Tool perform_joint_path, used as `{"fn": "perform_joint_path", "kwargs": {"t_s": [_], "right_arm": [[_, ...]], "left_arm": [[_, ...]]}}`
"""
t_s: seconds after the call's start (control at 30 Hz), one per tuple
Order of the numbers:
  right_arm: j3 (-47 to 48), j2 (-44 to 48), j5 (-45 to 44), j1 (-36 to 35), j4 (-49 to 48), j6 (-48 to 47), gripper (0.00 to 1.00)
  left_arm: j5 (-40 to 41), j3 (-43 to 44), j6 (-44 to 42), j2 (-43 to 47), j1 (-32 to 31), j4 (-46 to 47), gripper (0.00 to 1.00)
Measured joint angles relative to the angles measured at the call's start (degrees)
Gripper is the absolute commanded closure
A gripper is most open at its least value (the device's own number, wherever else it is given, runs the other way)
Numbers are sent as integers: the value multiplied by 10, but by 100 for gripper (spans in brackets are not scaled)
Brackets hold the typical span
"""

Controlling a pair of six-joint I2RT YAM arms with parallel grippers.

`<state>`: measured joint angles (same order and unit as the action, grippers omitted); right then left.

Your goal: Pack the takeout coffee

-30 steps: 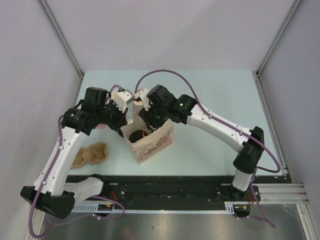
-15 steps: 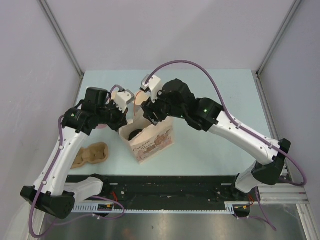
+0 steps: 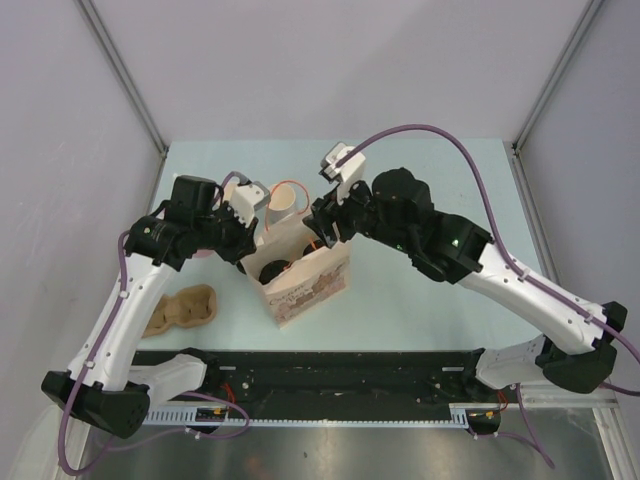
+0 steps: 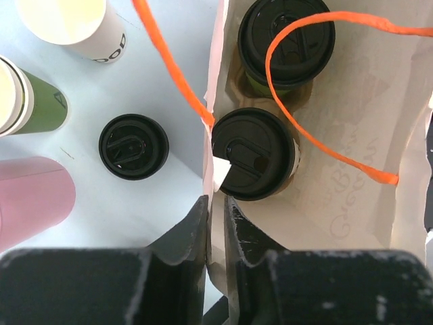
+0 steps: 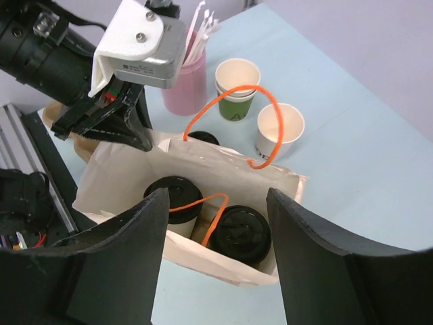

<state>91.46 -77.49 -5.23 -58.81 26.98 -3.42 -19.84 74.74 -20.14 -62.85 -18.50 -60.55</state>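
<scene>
Two takeout coffee cups with black lids stand inside the beige paper bag [image 3: 312, 282]: one [image 4: 254, 154] near the left wall, the other [image 4: 287, 37] behind it. From the right wrist both lids [image 5: 172, 196] [image 5: 238, 233] show under an orange handle. My left gripper [image 4: 216, 200] straddles the bag's left wall [image 4: 211, 135]; its jaws stand a sliver apart, with the paper against one finger. My right gripper [image 5: 216, 203] hangs open and empty above the bag's mouth.
Left of the bag stand a pink cup of white straws [image 5: 186, 84], a green-sided stack of open cups [image 5: 237, 101], an open white cup [image 5: 279, 128] and a loose black lid [image 4: 133, 145]. A brown cup carrier [image 3: 182, 308] lies near the front left.
My right gripper has lifted out of the bag and drawn back to the right, opening wider. My left gripper's jaws have parted slightly on the bag wall.
</scene>
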Motion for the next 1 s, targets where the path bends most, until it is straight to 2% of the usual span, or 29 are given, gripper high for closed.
{"fn": "perform_joint_path", "kwargs": {"t_s": [0.2,0.33,0.7,1.0], "right_arm": [[-11,29,-25,4,-15,9,36],[-17,31,-32,10,-14,13,35],[-26,30,-29,24,-8,20,35],[-26,30,-18,30,-7,20,34]], "left_arm": [[0,0,0,0,0,-1,56],[0,4,1,0,0,-3,45],[3,31,2,3,0,-4,22],[6,58,7,14,0,-4,12]]}}
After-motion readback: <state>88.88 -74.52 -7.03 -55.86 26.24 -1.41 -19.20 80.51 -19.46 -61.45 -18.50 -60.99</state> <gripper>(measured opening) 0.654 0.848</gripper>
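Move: The paper bag stands open with its left rim between the left fingers, its middle about 10 cm to that hand's right, 2 cm ahead and 10 cm below. Inside, the near lidded cup is some 6 cm right, 1 ahead and 14 down, the far lidded cup 14 right and 5 ahead at that same depth. A spare lid lies outside, 8 ahead, 2 left, 20 below. From the right hand the bag's middle is about 9 left, 2 back, 16 below. The bag's left rim is let go: the left fingers spread from nearly shut to almost wide while the hand first stays put, then it lifts straight up off the rim by about 4 cm, tipping slightly upward. The right hand, already clear above the bag and still open, eases some 3 cm to the right and a little forward, away from the cups, then hovers. ##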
